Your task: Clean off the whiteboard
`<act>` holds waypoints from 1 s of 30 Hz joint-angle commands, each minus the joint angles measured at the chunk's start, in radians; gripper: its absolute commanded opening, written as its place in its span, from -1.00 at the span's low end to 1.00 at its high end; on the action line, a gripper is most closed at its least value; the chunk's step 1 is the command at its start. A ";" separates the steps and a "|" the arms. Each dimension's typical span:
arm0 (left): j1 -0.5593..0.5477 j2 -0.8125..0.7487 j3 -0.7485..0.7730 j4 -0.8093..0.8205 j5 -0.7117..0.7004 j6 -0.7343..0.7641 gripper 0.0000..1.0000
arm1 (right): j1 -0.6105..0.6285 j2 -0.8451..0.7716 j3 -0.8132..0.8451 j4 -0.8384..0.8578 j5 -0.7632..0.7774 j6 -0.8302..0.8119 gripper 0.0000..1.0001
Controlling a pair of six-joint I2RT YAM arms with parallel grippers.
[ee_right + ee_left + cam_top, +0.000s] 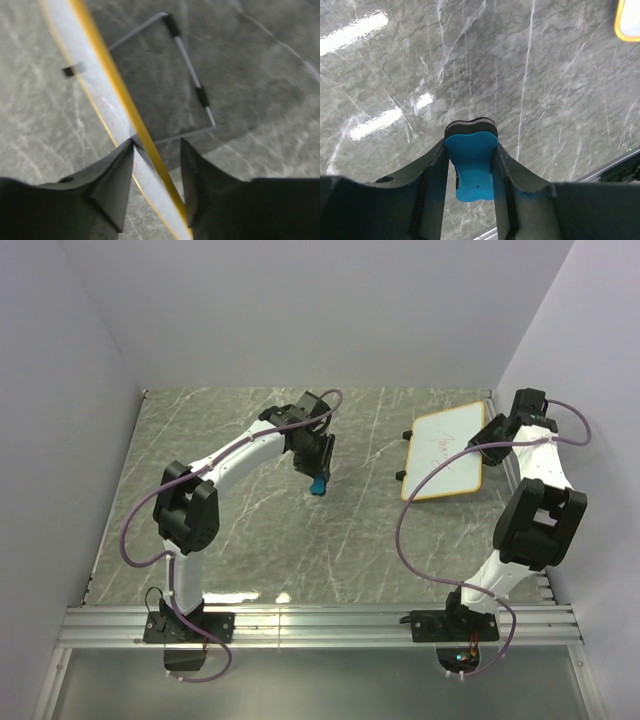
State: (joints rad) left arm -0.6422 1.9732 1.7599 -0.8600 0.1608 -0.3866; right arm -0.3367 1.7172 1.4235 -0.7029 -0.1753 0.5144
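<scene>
The whiteboard (448,452), white with a tan frame and faint red scribble, sits tilted at the table's far right. In the right wrist view its framed edge (95,95) runs slantwise between my right gripper's (157,145) jaws. The left finger touches the white face, while a gap shows beside the right fingertip, so this gripper (490,435) is open around the edge. My left gripper (320,475) hangs above the table's middle, shut on a blue eraser (472,165). The eraser (318,484) points down, well left of the board.
A thin wire stand (192,75) folds out behind the board over the grey marble tabletop (250,530). The right wall stands close beside the board. An aluminium rail (320,625) with both arm bases runs along the near edge.
</scene>
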 commanded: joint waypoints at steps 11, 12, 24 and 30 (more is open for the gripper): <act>-0.001 -0.043 0.026 -0.020 -0.073 -0.017 -0.99 | 0.013 0.021 -0.006 0.079 -0.099 -0.031 -1.00; 0.001 -0.043 0.026 -0.022 -0.075 -0.020 -0.99 | 0.016 0.018 -0.012 0.082 -0.107 -0.033 -1.00; -0.001 -0.077 -0.031 -0.005 -0.084 -0.058 -0.99 | 0.134 -0.036 -0.178 0.189 -0.202 -0.066 -1.00; -0.001 -0.119 -0.085 0.009 -0.119 -0.084 -0.99 | 0.309 -0.085 -0.205 0.241 -0.323 -0.117 -1.00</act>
State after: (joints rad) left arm -0.6418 1.9320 1.6897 -0.8730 0.0727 -0.4435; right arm -0.1833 1.6310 1.2858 -0.3622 -0.3637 0.4938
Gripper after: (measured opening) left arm 0.405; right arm 0.060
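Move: The raised right-hand edge of the whiteboard already lies between the half-closed fingers of the right hand; the board's middle is about 7 cm to its left, 1 cm back and 6 cm lower. The board's two black feet are roughly 16 cm left and 12 cm down, one 1 cm farther out, the other 8 cm back. From the left hand, which holds the eraser, the board's middle is some 28 cm right, 6 cm ahead and 4 cm lower. The right hand shuts its fingers to pinch the whiteboard's raised right edge while it goes about 4 cm forward and 3 cm up, nearly pauses, then swings left with the edge, gathering speed to some 9 cm in all, while the wrist turns about 15 degrees counter-clockwise and tips the fingers up and forward by nearly 20. The left hand keeps its hold on the eraser above the table and shifts about 2 cm left, with a slight sink. ##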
